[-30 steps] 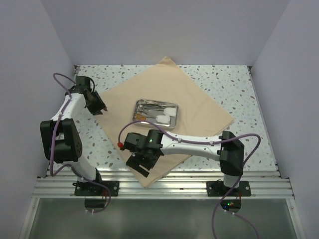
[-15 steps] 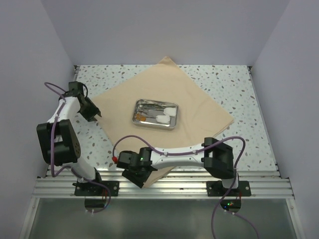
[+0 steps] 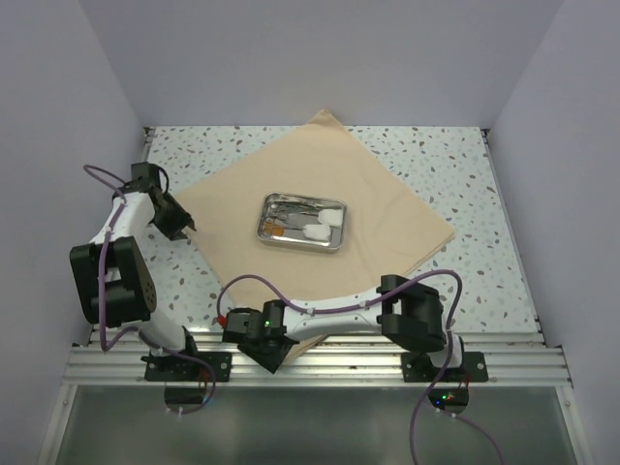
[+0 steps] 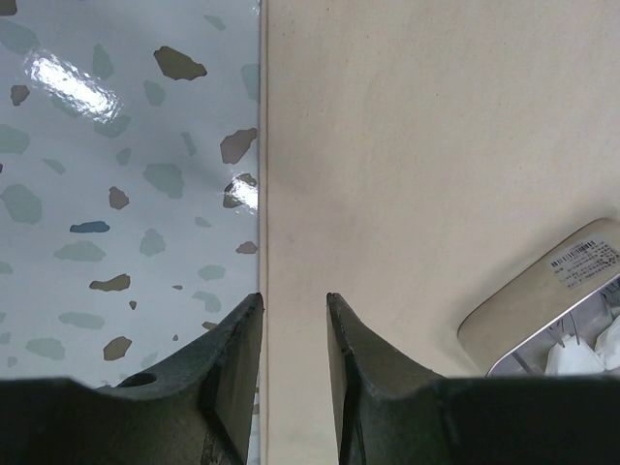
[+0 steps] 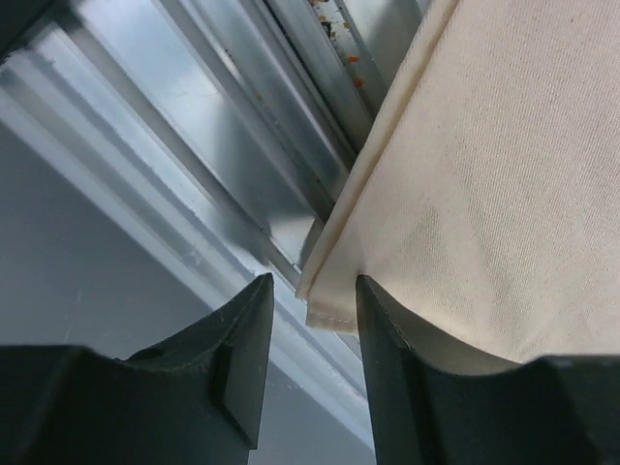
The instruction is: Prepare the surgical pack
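Note:
The surgical pack [image 3: 387,203], a large tan fabric sheet, lies flat like a diamond on the speckled table. A small steel tray [image 3: 298,244] rests on its middle. My left gripper [image 3: 184,225] is at the sheet's left corner. In the left wrist view the left gripper [image 4: 294,300] is open, its jaws straddling the sheet's straight edge [image 4: 265,194], which lies flat beneath them. My right gripper [image 3: 269,356] is low at the sheet's near corner, over the rail. In the right wrist view the right gripper [image 5: 313,281] has a gap between its jaws, and the hemmed corner [image 5: 334,300] hangs there against the right finger [image 5: 383,339].
The tray holds silver instruments and white gauze [image 3: 325,218]; its corner shows in the left wrist view [image 4: 513,320]. An aluminium rail [image 3: 368,366] runs along the near edge under the right gripper. Grey walls close in the speckled table [image 3: 436,155] on three sides.
My right arm has drawn back from the sheet toward the near rail, reaching the sheet's near corner with its jaws narrowing. The left gripper has shifted slightly left to the sheet's left corner.

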`<move>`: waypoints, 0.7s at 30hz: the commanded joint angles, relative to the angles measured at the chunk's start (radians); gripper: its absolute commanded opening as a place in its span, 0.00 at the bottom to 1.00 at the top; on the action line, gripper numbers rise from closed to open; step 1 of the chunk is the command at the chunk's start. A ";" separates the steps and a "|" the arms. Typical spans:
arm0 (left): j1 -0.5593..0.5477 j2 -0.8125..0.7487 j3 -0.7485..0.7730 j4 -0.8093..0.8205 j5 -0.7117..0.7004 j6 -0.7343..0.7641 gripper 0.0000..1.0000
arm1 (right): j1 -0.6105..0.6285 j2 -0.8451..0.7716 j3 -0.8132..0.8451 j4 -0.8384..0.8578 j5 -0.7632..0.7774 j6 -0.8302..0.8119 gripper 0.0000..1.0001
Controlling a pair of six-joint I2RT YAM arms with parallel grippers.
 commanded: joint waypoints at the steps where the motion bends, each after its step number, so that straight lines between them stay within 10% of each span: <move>1: 0.008 -0.024 0.005 0.013 0.009 -0.002 0.36 | 0.012 0.035 0.040 -0.013 0.059 0.028 0.43; 10: 0.009 -0.016 0.001 0.015 0.013 0.001 0.36 | 0.012 0.061 0.051 -0.053 0.094 0.040 0.31; 16: 0.011 -0.015 -0.002 0.015 0.015 0.004 0.36 | 0.010 0.015 0.055 -0.097 0.175 0.069 0.00; 21: 0.009 -0.012 0.007 0.012 0.052 0.038 0.36 | -0.045 -0.086 0.068 -0.126 0.281 0.077 0.00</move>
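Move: The cloth's near corner sits right at the right fingertips, already in the gap between them and about 1 cm lower, with the metal rail running straight below, some 3 cm under the hand. The tray of instruments stands on the cloth about 34 cm ahead of the right hand and 5 cm to its right, roughly at hand height. From the left hand the corner is about 32 cm back, 22 cm to the right and 6 cm down. Lower the right gripper about 1 cm over the cloth's near corner and shut the fingers so they pinch it. As they close, ease forward towards the tray and slightly right, about 2.5 cm in all, starting to rise at the end and tilting so the fingertips swing some 10 degrees forward, keeping hold of the cloth. ##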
